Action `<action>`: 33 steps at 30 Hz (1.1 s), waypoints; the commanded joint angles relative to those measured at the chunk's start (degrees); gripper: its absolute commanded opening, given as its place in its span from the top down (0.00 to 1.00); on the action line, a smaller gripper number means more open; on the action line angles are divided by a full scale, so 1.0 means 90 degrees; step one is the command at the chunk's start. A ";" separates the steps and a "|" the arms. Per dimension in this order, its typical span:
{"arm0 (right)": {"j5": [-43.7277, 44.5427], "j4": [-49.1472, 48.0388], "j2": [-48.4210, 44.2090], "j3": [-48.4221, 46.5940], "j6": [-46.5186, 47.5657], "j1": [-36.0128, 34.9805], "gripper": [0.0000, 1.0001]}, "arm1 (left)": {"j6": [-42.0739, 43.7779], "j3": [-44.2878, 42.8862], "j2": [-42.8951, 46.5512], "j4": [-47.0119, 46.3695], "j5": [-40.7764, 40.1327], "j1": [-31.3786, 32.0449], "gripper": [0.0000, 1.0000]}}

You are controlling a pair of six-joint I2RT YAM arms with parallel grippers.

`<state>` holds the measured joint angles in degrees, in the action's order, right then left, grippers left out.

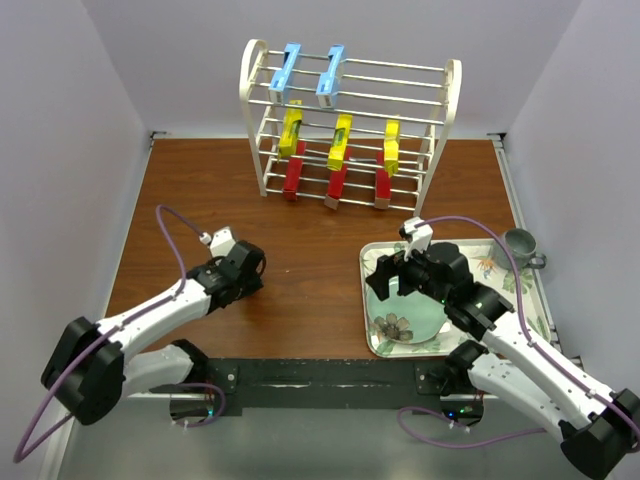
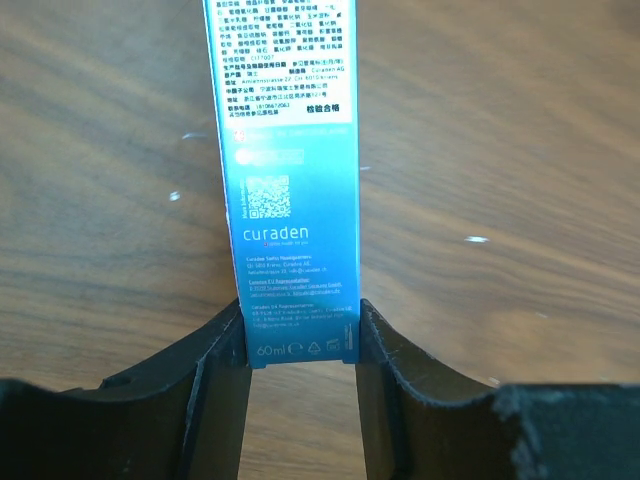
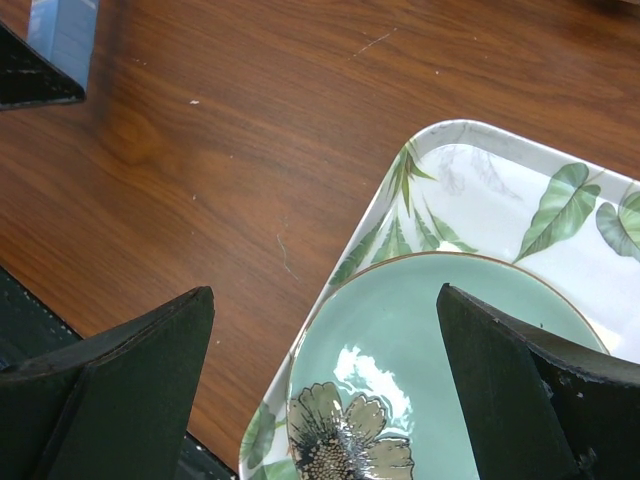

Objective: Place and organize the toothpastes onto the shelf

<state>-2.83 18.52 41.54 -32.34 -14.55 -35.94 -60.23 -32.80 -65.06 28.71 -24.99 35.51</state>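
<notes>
A light blue toothpaste box (image 2: 285,150) is held up off the wooden table, and my left gripper (image 2: 300,322) is shut on its near end, one finger pressing each long side. From above, the left gripper (image 1: 243,270) covers this box. The white wire shelf (image 1: 449,95) stands at the back. It carries two light blue boxes (image 1: 288,68) on top, three yellow ones (image 1: 340,140) on the middle tier and three red ones (image 1: 337,186) below. My right gripper (image 1: 386,278) (image 3: 325,300) hangs open and empty over the tray's left edge. The blue box (image 3: 62,35) shows at the upper left of the right wrist view.
A floral tray (image 1: 528,305) (image 3: 480,190) at the right holds a pale green plate (image 1: 412,312) (image 3: 450,350) with a flower on it. A small grey cup (image 1: 521,245) stands at the tray's far right corner. White walls enclose the table.
</notes>
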 commanded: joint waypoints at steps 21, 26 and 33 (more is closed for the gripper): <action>-0.1354 -0.1539 -0.0094 0.0282 -0.1536 -0.0010 0.02 | 0.2034 0.0226 0.2122 -0.3492 0.3392 0.0215 0.79; -0.1843 -0.3267 0.0072 0.0662 -0.2825 -0.0010 0.02 | 0.1810 0.0255 0.2024 -0.4263 0.3685 0.0430 0.78; -0.2215 -0.5494 0.0989 0.0829 -0.4192 -0.0010 0.02 | 0.1536 0.0197 0.1916 -0.4801 0.3851 0.0576 0.78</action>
<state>-19.11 -13.34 46.63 -25.36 -42.57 -35.94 -44.18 -30.20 -47.59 -5.41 7.40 39.97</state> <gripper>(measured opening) 0.985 0.457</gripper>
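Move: My left hand already grips one end of the last blue toothpaste box, which sticks out ahead and upward. It is heading for my open right hand, about 27 cm to its right, level with it fore and aft and some 11 cm higher. The shelf's middle is roughly 27 cm ahead of my left hand and 20 cm right. From my right hand, the box's middle is about 27 cm left, 6 cm ahead and 8 cm lower; the plate is 7 cm right and 15 cm below. I lift the held toothpaste about 17 cm with my left hand while carrying it some 14 cm right towards my right gripper, swinging the fingers up and clockwise so they end pointing rightward, grip kept. After barely stirring at first, my right hand goes about 7 cm left and 5 cm up to meet it, rolling some 30 degrees so its left side rises, fingers staying wide open and not yet touching the box. ##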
